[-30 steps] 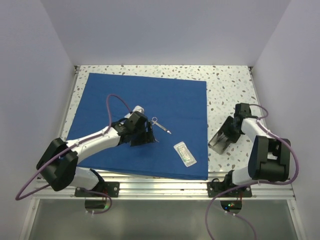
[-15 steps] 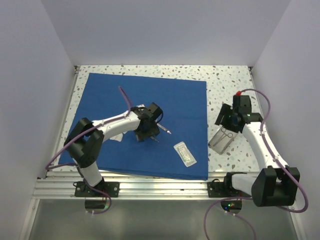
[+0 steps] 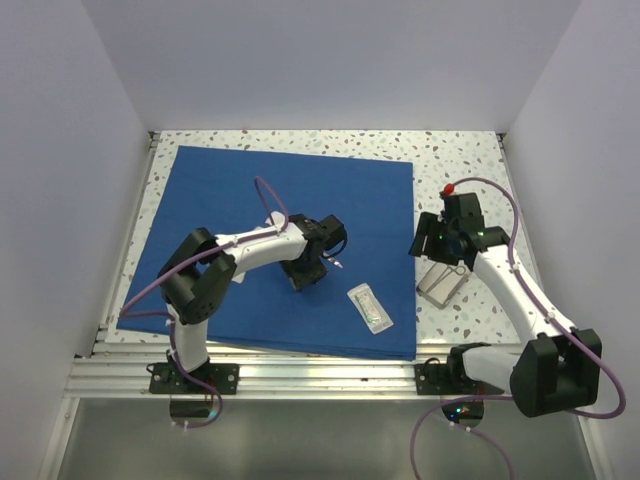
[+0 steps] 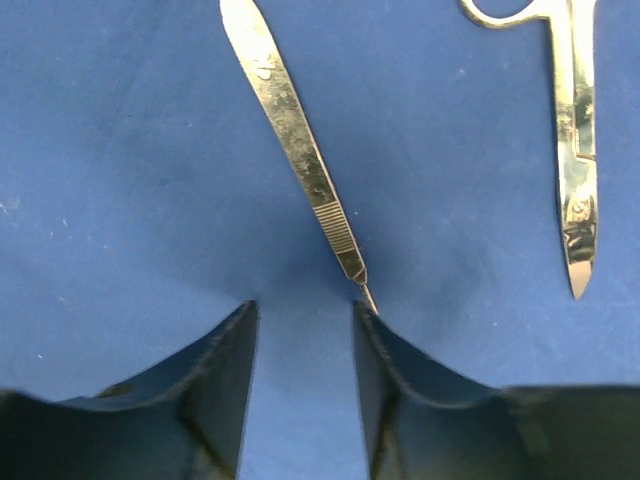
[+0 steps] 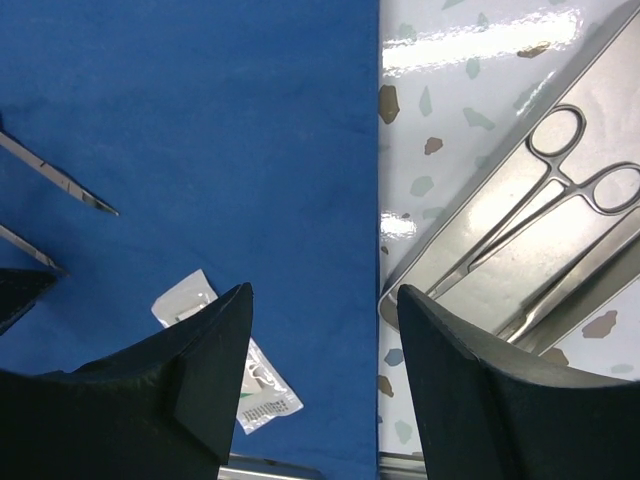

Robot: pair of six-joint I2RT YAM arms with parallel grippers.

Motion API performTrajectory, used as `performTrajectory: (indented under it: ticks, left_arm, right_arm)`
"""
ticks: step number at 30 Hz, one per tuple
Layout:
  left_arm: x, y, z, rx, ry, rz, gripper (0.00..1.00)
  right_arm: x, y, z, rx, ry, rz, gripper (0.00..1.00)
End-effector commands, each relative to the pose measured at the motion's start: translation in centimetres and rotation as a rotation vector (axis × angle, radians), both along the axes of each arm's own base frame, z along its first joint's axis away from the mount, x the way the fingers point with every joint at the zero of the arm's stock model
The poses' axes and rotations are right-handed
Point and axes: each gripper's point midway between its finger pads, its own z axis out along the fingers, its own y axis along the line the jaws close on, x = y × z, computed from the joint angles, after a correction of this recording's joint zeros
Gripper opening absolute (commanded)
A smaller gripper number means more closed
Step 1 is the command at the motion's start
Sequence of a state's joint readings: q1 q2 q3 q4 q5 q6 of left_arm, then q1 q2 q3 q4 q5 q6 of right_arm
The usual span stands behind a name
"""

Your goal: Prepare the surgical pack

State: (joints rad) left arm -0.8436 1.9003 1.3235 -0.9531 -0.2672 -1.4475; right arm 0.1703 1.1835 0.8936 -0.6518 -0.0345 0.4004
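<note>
The royal-blue drape lies flat over the table's left and middle. On it rest a steel scalpel handle and scissors, with a clear packet nearer the front. My left gripper hangs low over the drape. It is open with bare cloth between its fingers, and the scalpel's tip is at its right fingertip. My right gripper is open above the drape's right edge. The silver tray, holding forceps, sits just right of it.
Speckled tabletop shows to the right of and behind the drape. White walls close in three sides. An aluminium rail runs along the near edge, by both arm bases.
My left arm shifted slightly over the instruments and its jaws narrowed. My right gripper rose off the tray and moved up and left to the drape's edge.
</note>
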Motion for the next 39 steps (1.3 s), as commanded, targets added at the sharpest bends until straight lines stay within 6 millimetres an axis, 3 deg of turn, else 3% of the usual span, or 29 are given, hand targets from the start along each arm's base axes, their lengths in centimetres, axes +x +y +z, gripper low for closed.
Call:
performTrajectory:
  ticks: [1,10,26,31,39]
  left_arm:
    - [0.7,0.7,0.5,0.028,-0.029,0.078,0.44]
    - [1.8,0.3,1.0,0.065,-0.044,0.091,0.44]
    - [2.5,1.2,-1.6,0.133,0.032,0.096,0.43]
    - [2.1,1.1,-2.7,0.142,0.067,0.078,0.29]
    - [2.1,1.3,-1.8,0.141,0.054,0.066,0.18]
  right_arm:
    - [0.4,1.2,1.0,0.042,-0.063,0.056,0.63]
    - [0.0,1.7,0.7,0.048,-0.064,0.078,0.63]
    - [0.3,2.1,0.7,0.064,-0.069,0.089,0.63]
    - [0.3,2.2,0.7,0.067,-0.067,0.097,0.63]
    - [0.4,2.3,0.8,0.063,-0.068,0.102,0.63]
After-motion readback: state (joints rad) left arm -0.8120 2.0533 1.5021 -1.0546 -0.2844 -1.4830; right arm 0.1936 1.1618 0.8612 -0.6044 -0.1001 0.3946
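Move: The scalpel's middle lies some 4 cm ahead of the left hand, 3 cm to its left and about 1 cm below; its narrow end reaches back to the right, close by the fingertips. The scissors are about 9 cm ahead and 2 cm right, the white packet 4 cm back and 14 cm right. From the right hand the scalpel is roughly 29 cm left, level with it fore and aft, about 11 cm lower. Forward by about 2.5 cm and down about 1 cm, the left hand eases over to the scalpel's narrow end, nearly keeping its tilt, then shuts its half-open fingers across it just behind the tip, pinching it at the drape. The right hand, empty and open, drifts some 2 cm left. ##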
